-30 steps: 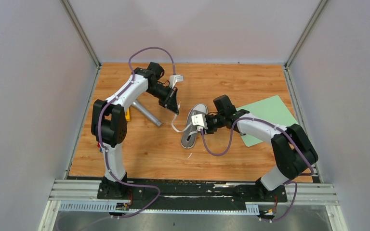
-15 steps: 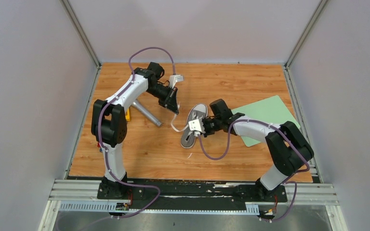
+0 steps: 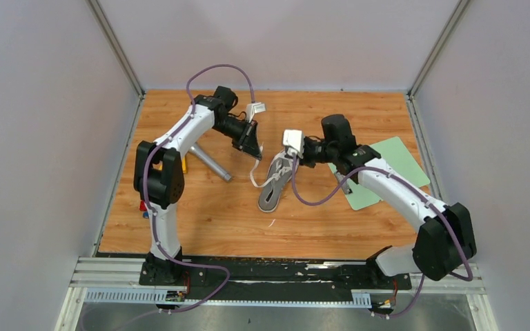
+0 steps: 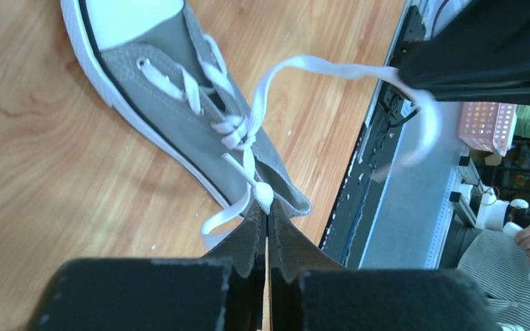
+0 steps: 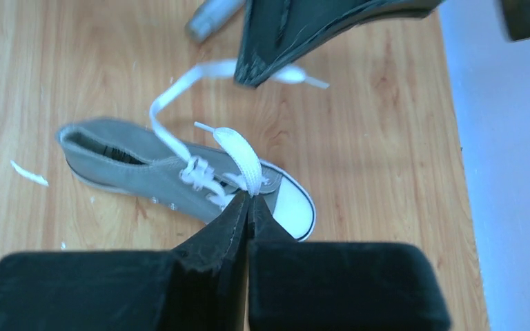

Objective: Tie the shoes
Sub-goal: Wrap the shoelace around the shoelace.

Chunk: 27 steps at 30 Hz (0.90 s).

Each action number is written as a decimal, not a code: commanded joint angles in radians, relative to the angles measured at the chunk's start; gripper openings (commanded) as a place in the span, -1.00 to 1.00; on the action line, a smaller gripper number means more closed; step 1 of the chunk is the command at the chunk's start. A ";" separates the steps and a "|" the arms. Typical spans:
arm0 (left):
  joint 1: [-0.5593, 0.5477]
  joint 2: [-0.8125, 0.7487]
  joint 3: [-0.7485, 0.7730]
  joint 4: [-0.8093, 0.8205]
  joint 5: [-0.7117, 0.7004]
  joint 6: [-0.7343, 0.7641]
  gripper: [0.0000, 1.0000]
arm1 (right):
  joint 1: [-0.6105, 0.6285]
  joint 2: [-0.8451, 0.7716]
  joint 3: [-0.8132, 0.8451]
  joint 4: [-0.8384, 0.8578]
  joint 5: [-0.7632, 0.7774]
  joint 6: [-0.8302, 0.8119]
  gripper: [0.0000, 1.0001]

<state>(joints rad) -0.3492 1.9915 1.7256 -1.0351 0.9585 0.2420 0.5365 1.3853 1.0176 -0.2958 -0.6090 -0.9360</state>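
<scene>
The grey canvas shoe [image 3: 273, 186] with a white toe cap lies on the wooden table between both arms, its laces pulled up. In the left wrist view my left gripper [image 4: 265, 205] is shut on a white lace just above the shoe [image 4: 179, 103], near its heel opening. From the top it hangs at the shoe's far left [image 3: 254, 152]. My right gripper [image 5: 250, 198] is shut on the other lace, its loose end sticking out from the fingertips over the shoe [image 5: 145, 169]. It sits above the toe end [image 3: 298, 157].
A green mat [image 3: 390, 164] lies at the right under the right arm. A metal cylinder [image 3: 210, 162] and a small yellow item [image 3: 183, 164] lie left of the shoe. Grey walls close in three sides.
The right gripper shut on a lace at the shoe and rose toward the back, pulling it taut. The left gripper shifted slightly up and right, still holding its lace.
</scene>
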 commanded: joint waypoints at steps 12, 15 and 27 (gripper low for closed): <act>-0.088 0.135 0.187 0.075 0.176 -0.004 -0.87 | -0.120 0.252 0.348 -0.141 -0.319 0.888 -1.00; -0.092 0.137 0.158 0.110 0.186 -0.049 -0.81 | -0.139 0.270 0.334 -0.095 -0.345 1.012 -1.00; -0.097 0.158 0.017 0.286 0.384 -0.234 -0.50 | -0.202 0.353 0.268 0.081 -0.358 1.386 -1.00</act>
<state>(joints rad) -0.4446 2.1326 1.7706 -0.8417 1.2148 0.0910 0.3485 1.7031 1.2987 -0.3077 -0.9543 0.2909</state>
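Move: The lace end in the left hand's shut fingers lies about 10 cm to the right hand's left, roughly level with it and about 1 cm lower. The right hand's own lace end is likewise some 10 cm to the left hand's right. From the right hand, the shoe's knot is about 3 cm left, 2 cm back and 11 cm below, and the toe 3 cm ahead, 2 cm left, 13 cm below. The silver tube lies about 14 cm left of the left hand, 1 cm back, 15 cm below. The two held lace ends are brought together above the shoe. The left hand carries its lace about 6.5 cm right, then parts its fingers slightly. The right hand, still pinching its own lace, climbs about 5 cm, sinks most of the way back, and edges forward while rolling some 70 degrees, its top going forward, beside the left fingertips. ##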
